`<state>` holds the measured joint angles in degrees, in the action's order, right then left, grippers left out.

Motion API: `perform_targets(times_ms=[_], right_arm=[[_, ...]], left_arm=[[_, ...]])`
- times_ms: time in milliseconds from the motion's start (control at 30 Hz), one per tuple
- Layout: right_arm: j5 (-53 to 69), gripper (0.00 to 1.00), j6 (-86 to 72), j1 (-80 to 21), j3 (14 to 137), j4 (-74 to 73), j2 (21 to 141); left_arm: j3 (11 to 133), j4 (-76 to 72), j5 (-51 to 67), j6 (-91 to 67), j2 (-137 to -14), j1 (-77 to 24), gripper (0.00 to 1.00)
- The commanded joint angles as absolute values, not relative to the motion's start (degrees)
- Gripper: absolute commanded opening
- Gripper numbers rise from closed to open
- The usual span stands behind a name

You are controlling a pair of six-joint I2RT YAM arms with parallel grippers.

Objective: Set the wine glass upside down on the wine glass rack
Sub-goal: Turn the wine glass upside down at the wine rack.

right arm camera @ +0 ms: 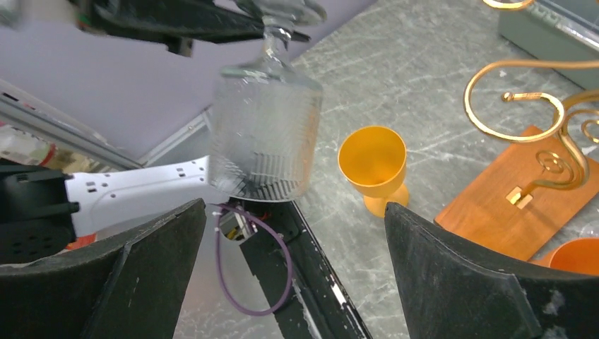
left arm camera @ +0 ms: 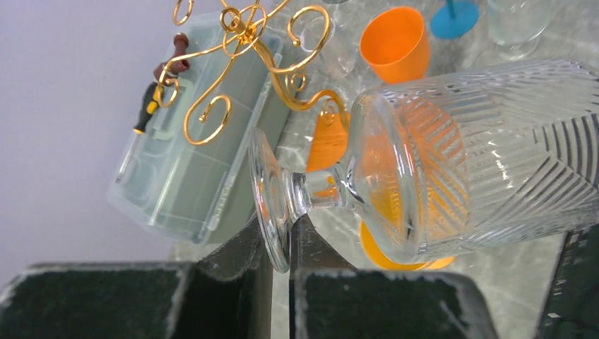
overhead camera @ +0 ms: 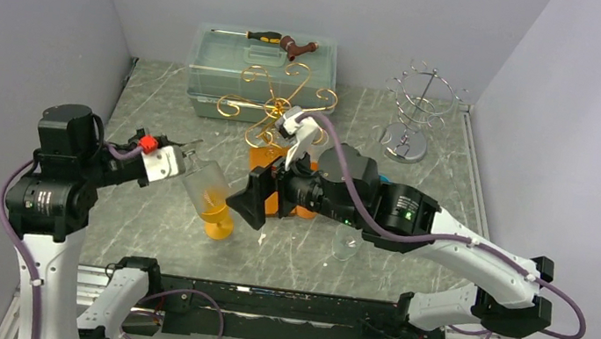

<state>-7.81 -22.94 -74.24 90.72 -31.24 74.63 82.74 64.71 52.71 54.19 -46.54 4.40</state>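
The clear ribbed wine glass (overhead camera: 204, 183) hangs tilted above the table, bowl toward the middle. My left gripper (overhead camera: 183, 157) is shut on the rim of its foot (left arm camera: 272, 198), the disc pinched between the two fingers (left arm camera: 282, 240). My right gripper (overhead camera: 252, 201) is open just right of the bowl and touches nothing. In the right wrist view the glass (right arm camera: 265, 131) hangs foot-up beyond the wide-spread right gripper (right arm camera: 296, 208). The gold scrolled wine glass rack (overhead camera: 279, 104) stands on a wooden base (right arm camera: 516, 205) behind the right arm.
An orange goblet (overhead camera: 219, 220) stands upright under the held glass. A second orange cup (left arm camera: 395, 46) and a small clear glass (overhead camera: 346, 245) sit near the rack. A lidded plastic box (overhead camera: 262, 71) with a screwdriver (overhead camera: 262, 36) is at the back; a silver wire stand (overhead camera: 417, 106) back right.
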Motion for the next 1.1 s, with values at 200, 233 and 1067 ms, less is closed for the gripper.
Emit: perform_targets(times_ms=[200, 233, 1067], right_arm=[[-1.9, 1.0, -20.8, -73.7, 93.1, -21.0, 78.6], [-2.0, 1.0, -20.8, -73.7, 92.6, -19.6, 79.1], [-8.5, 0.64, -17.3, -73.9, 71.6, 12.0, 78.8]], left_arm=[[80.2, 54.2, 59.0, 71.5, -41.5, 4.3, 0.0], [80.1, 54.2, 59.3, 72.3, -41.0, 4.2, 0.0], [77.1, 52.1, 65.6, 74.4, -36.5, 4.8, 0.0]])
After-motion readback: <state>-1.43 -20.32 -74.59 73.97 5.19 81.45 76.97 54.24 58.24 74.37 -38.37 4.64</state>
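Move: The left hand already pinches the wine glass by its foot. The bowl hangs aslant below, its middle some 9 cm to the right hand's left, level with it fore and aft and about 4 cm lower. The yellow goblet stands about 9 cm left, 7 cm ahead and 28 cm below the right hand; the gold rack's middle is roughly 22 cm ahead, 3 cm right and 20 cm below. From the left hand, the open right gripper is about 12 cm right, 6 cm back and about level. While the left hand keeps its pinch on the foot, lifting about 3.5 cm, easing slightly back and tilting its wrist some 30 degrees so the slanting fingers come nearly level, the right hand, fingers wide open, rises a couple of centimetres and then sweeps about 8 cm left towards the bowl, sinking to some 4 cm below where it began. It slows with one finger on either side of the bowl, rolls slightly with its left side rising, and starts to close its fingers against the glass walls. ##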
